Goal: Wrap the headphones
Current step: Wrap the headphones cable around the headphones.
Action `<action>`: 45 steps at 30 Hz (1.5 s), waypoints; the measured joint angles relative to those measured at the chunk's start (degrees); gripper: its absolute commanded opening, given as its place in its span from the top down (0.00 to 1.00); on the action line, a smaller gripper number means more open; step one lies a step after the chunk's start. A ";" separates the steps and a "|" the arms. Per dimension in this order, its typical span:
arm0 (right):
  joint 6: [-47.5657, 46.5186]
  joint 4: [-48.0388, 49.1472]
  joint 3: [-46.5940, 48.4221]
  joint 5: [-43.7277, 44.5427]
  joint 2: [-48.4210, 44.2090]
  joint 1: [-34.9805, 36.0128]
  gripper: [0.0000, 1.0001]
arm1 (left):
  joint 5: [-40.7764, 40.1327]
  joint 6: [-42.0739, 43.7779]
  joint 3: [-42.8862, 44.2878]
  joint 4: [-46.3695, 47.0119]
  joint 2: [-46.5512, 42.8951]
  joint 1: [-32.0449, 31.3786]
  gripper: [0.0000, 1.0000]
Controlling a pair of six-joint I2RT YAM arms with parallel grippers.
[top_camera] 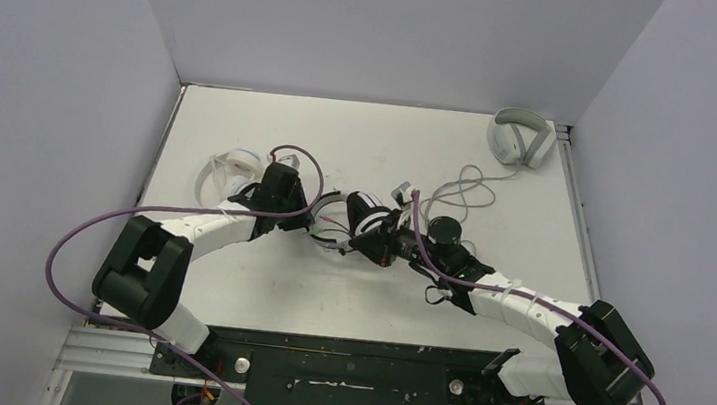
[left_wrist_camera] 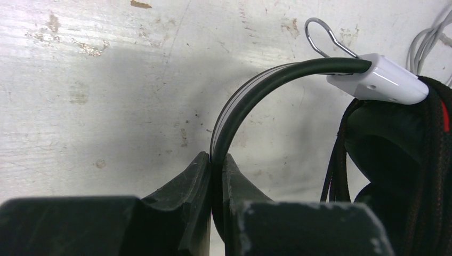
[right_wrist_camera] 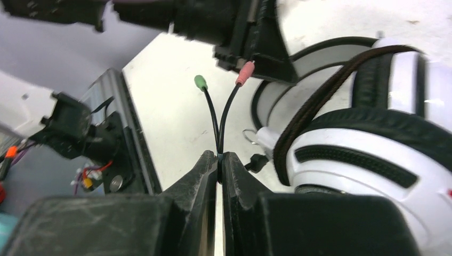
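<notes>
The black-and-white headset point(top_camera: 366, 209) lies mid-table between both arms. My left gripper point(left_wrist_camera: 217, 160) is shut on its thin black headband point(left_wrist_camera: 250, 96), just short of the white slider point(left_wrist_camera: 381, 80) and the black ear cushion point(left_wrist_camera: 394, 144). My right gripper point(right_wrist_camera: 219, 157) is shut on the black cable point(right_wrist_camera: 223, 122) where it splits into a green plug point(right_wrist_camera: 200, 81) and a pink plug point(right_wrist_camera: 244, 73), beside the white ear cup point(right_wrist_camera: 362, 160). Braided cable point(right_wrist_camera: 314, 106) runs over that cup. The small white on-ear pair point(top_camera: 227, 171) lies left of my left gripper point(top_camera: 300, 219).
A light grey over-ear pair point(top_camera: 520, 137) sits at the back right corner, its grey cable point(top_camera: 467, 187) looping toward the middle. A black round part point(top_camera: 447, 230) is on my right gripper point(top_camera: 386, 243). The table's black front rail point(right_wrist_camera: 128, 138) is to the left in the right wrist view.
</notes>
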 measured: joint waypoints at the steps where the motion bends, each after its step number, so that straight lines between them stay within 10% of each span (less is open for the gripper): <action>1: 0.04 -2.27 1.16 2.05 0.00 0.00 1.00 | -0.48 0.20 -0.07 -0.02 0.04 -0.07 1.00; 21: -6.75 -29.59 24.46 16.11 16.41 3.43 1.00 | -26.34 1.40 -10.27 3.37 -13.51 -12.09 1.00; 45: -5.16 -37.92 32.26 24.74 23.26 5.66 1.00 | -28.83 -0.81 -13.53 5.25 -18.56 -12.44 1.00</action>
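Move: The right hand holds the cable end just below its green and pink plugs. The black-and-white ear cups lie about 10 cm ahead of it, 1 cm to its right and 8 cm lower; the headband bow is some 10 cm ahead, 5 cm left and 9 cm lower. From the left hand, already pinching the headband, the cups are roughly 11 cm right, level ahead and 2 cm higher, and the white headphones about 8 cm ahead, 17 cm left and 6 cm lower. Forward first, then down and left, the right hand carries the pinched cable end about 8 cm out and 7 cm down to the opening between cups and headband, its fingers tipping down some 30 degrees and swinging forward, with a small lift and drift back right at the end. The left hand keeps its grip on the headband, drawing it up, back and left and tilting it up. ##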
